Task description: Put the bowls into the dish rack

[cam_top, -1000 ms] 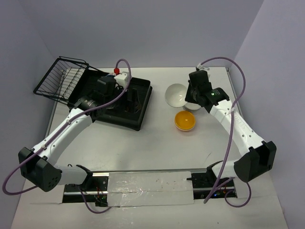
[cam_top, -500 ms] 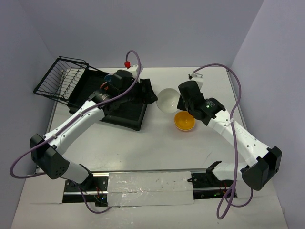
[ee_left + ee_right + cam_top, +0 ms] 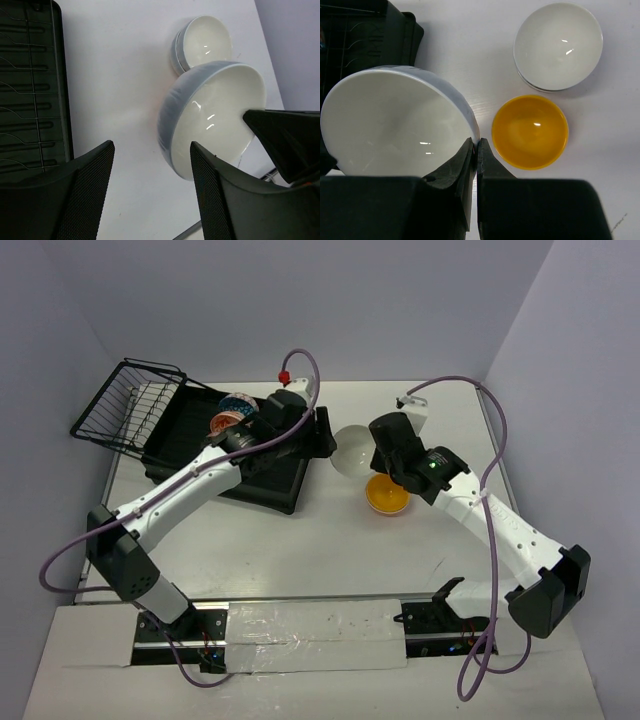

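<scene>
My right gripper (image 3: 372,445) is shut on the rim of a white bowl (image 3: 349,450) and holds it tilted above the table, just right of the dish rack (image 3: 262,490). The pinch on the rim shows in the right wrist view (image 3: 475,144). My left gripper (image 3: 325,435) is open and empty at the rack's right edge, facing this bowl (image 3: 215,120), which lies just beyond its fingers (image 3: 85,195). A yellow bowl (image 3: 530,131) and a stack of white bowls (image 3: 557,45) sit on the table. A patterned bowl (image 3: 236,403) and an orange one (image 3: 222,424) stand in the rack.
The black wire basket (image 3: 128,408) juts off the rack's far left end. The rack's ribbed floor and wires show in the left wrist view (image 3: 30,85). Grey walls close the table at the back and both sides.
My right gripper has carried the white bowl left from the bowl stack toward the rack. My left arm has swung right from over the rack to its right edge, uncovering the bowls in it.
</scene>
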Controlling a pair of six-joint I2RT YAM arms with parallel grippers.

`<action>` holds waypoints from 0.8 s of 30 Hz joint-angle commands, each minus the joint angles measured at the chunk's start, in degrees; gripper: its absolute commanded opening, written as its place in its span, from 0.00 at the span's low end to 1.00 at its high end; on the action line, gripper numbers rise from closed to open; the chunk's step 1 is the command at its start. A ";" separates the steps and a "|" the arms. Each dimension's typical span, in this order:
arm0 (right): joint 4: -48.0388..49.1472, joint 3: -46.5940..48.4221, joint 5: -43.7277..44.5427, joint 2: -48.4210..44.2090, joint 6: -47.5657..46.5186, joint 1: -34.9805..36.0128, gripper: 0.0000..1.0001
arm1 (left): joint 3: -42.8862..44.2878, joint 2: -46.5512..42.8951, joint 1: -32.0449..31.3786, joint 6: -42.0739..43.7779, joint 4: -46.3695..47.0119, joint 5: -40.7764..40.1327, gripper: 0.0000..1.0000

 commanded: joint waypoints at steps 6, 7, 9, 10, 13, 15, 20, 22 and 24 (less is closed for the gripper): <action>1.23 3.28 4.29 0.14 2.64 1.26 0.00 | 6.36 4.83 -2.88 1.17 -1.27 -6.73 0.57; 1.05 3.37 4.55 0.32 2.64 1.35 0.00 | 6.36 5.01 -2.97 1.17 -1.09 -6.56 0.56; 0.96 3.37 4.99 0.50 2.99 1.52 0.00 | 6.18 5.62 -3.23 1.17 -0.56 -6.82 0.54; 0.88 3.37 5.08 0.76 3.17 1.70 0.00 | 5.92 5.89 -3.32 1.17 -0.47 -6.82 0.52; 0.44 3.46 5.70 1.02 3.78 1.96 0.00 | 6.09 7.21 -3.49 0.82 -0.91 -7.00 0.47; 0.43 3.37 5.79 1.11 3.70 2.05 0.00 | 6.18 7.91 -3.58 0.82 -0.91 -7.00 0.45; 0.26 3.63 6.05 1.64 3.70 2.58 0.00 | 6.97 8.97 -4.02 0.55 -1.18 -7.26 0.34; 0.44 3.55 6.05 1.73 3.79 2.67 0.00 | 6.97 9.23 -4.11 0.55 -1.26 -7.70 0.29; 0.87 3.46 5.96 1.73 3.44 2.84 0.00 | 7.06 9.23 -4.20 0.38 -1.26 -8.14 0.19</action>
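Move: The white bowl hangs in the air between the hands. From the left hand its middle is about 7 cm to the right, level ahead and 4 cm below; the dish rack's middle is some 26 cm left, 5 cm farther out and 21 cm down. From the right hand the white bowl's middle is about 6 cm left, 1 cm ahead and 1 cm lower; the orange bowl is roughly 6 cm right, 2 cm back and 17 cm below, the bowl stack some 11 cm ahead, 11 cm right and 15 cm down. Down about 5 cm and some 2.5 cm to the right, the left hand sinks onto the white bowl's left rim, one finger inside the bowl and one outside, rolling slightly so its left side rises, and closes from well open to nearly shut to pinch the wall. The right hand keeps its pinch on the opposite rim, barely moving beyond easing down about a centimetre. ##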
